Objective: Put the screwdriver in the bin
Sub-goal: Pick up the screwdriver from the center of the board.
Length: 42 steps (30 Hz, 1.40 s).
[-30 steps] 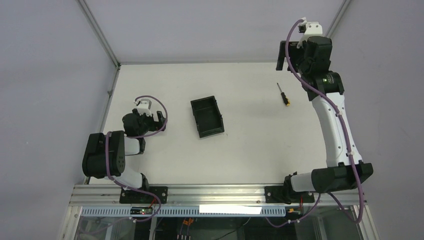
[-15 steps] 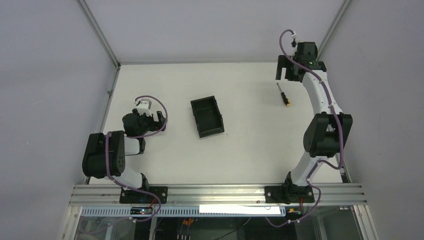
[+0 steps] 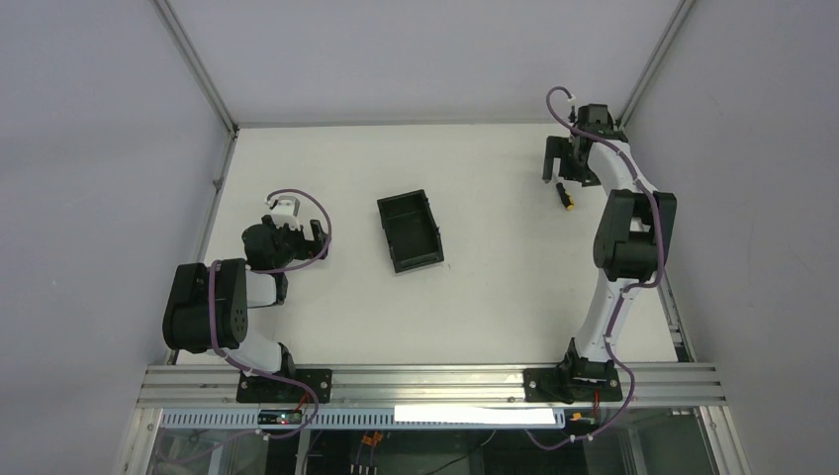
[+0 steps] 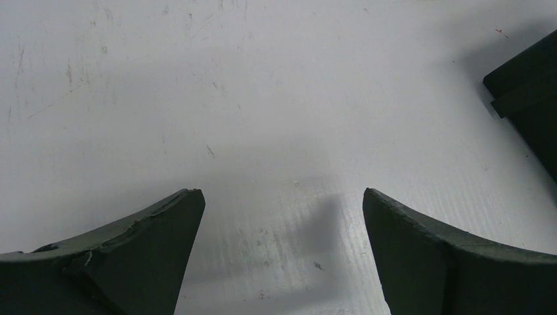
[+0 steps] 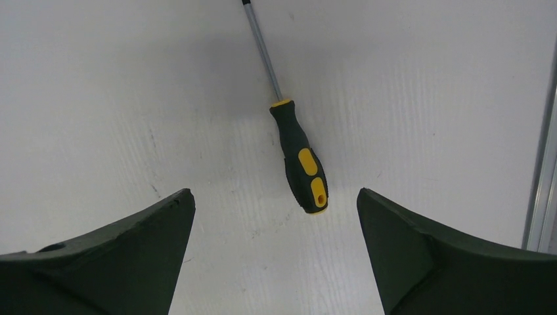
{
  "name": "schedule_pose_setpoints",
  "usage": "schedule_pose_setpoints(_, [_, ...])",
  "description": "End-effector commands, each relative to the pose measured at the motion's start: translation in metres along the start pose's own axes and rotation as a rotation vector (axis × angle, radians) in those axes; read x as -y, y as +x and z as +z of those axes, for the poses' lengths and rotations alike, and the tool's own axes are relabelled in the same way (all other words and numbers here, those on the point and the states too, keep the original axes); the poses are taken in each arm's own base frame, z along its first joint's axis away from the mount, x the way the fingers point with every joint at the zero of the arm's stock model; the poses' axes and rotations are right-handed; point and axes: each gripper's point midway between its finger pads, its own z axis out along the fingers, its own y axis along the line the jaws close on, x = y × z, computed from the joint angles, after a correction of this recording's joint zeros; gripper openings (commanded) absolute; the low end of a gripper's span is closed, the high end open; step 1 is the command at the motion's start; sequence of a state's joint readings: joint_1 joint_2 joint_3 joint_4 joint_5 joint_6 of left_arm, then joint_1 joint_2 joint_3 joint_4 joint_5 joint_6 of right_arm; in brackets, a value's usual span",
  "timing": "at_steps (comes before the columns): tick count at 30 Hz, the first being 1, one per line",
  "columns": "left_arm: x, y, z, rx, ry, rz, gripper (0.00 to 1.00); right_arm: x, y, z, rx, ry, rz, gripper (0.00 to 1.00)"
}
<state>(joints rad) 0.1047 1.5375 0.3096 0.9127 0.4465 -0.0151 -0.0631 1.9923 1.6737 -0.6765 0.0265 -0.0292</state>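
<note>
The screwdriver [image 5: 299,159], with a thin metal shaft and a black and yellow handle, lies flat on the white table at the far right [image 3: 567,198]. My right gripper [image 3: 561,163] hangs just over its handle end, pointing down. In the right wrist view this gripper [image 5: 276,193] is open, with the handle's butt just ahead of the gap and touching neither finger. The black bin [image 3: 401,200] sits empty at the table's middle. My left gripper [image 3: 322,240] rests low at the left, open [image 4: 282,197] over bare table.
An aluminium rail [image 5: 542,164] runs along the table's right edge, close to the screwdriver. A corner of the bin [image 4: 525,98] shows at the right of the left wrist view. Grey walls close off the back and sides.
My right arm has folded up and its gripper has come down and nearer, from the far right corner to just over the screwdriver. The left arm has stayed still.
</note>
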Motion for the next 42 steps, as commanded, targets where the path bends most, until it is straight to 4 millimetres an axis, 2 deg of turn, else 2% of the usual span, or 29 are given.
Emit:
schedule_pose_setpoints(1, [0.000,-0.020,0.003,0.060,0.007,0.032,0.99,0.012,-0.003,0.021,0.003,0.039,0.004,0.97])
schedule_pose_setpoints(4, [-0.001,-0.020,0.003,0.060,0.006,0.031,0.99,0.015,0.003,0.036,-0.022,0.052,0.003,0.91])
schedule_pose_setpoints(10, [0.000,-0.021,0.003,0.061,0.007,0.032,0.99,0.014,0.013,0.061,-0.068,0.045,-0.002,0.67])
schedule_pose_setpoints(12, [0.000,-0.020,0.003,0.060,0.007,0.032,0.99,0.014,0.016,0.067,-0.085,0.048,0.001,0.55])
schedule_pose_setpoints(14, [-0.001,-0.020,0.003,0.060,0.005,0.031,0.99,0.014,0.018,0.068,-0.095,0.049,0.000,0.45])
schedule_pose_setpoints(20, [0.000,-0.021,0.003,0.060,0.006,0.032,0.99,0.020,0.017,0.064,-0.092,0.076,-0.016,0.22])
schedule_pose_setpoints(23, [0.000,-0.021,0.003,0.060,0.007,0.032,0.99,0.020,0.012,0.057,-0.077,0.079,-0.015,0.09])
schedule_pose_setpoints(26, [0.000,-0.021,0.003,0.061,0.007,0.032,0.99,0.021,0.005,0.048,-0.056,0.081,-0.015,0.01])
schedule_pose_setpoints(31, [0.000,-0.021,0.003,0.061,0.007,0.032,0.99,0.021,-0.008,0.027,-0.026,0.085,-0.017,0.00])
schedule_pose_setpoints(35, [0.000,-0.021,0.003,0.061,0.006,0.032,0.99,0.024,-0.022,0.003,0.013,0.096,-0.016,0.00])
schedule_pose_setpoints(40, [0.000,-0.021,0.003,0.060,0.007,0.032,0.99,0.025,-0.043,-0.037,0.076,0.103,-0.007,0.00])
schedule_pose_setpoints(42, [0.000,-0.021,0.003,0.061,0.007,0.032,0.99,0.025,-0.055,-0.059,0.113,0.104,-0.001,0.00])
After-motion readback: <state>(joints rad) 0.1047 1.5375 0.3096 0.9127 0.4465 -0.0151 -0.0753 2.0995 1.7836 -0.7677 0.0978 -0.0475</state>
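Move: Under the open right hand lies the screwdriver: its middle is some 2 cm ahead, level sideways and about 8 cm below, the handle slanting back and a little to the right, the shaft pointing forward and left. The bin stands roughly 42 cm to the right hand's left, 11 cm nearer the base and 7 cm below. From the idle left hand the screwdriver is about 13 cm ahead, 70 cm to the right and 4 cm down. Sinking about 7.5 cm onto the screwdriver's handle with a slight drift to the right, the right hand tips its fingers some 8 degrees steeper and closes them, edging forward about 1 cm near the bottom. The fingers pinch the handle from both sides; after staying low for a while, the hand climbs 5 to 6 cm, keeping its grip. ##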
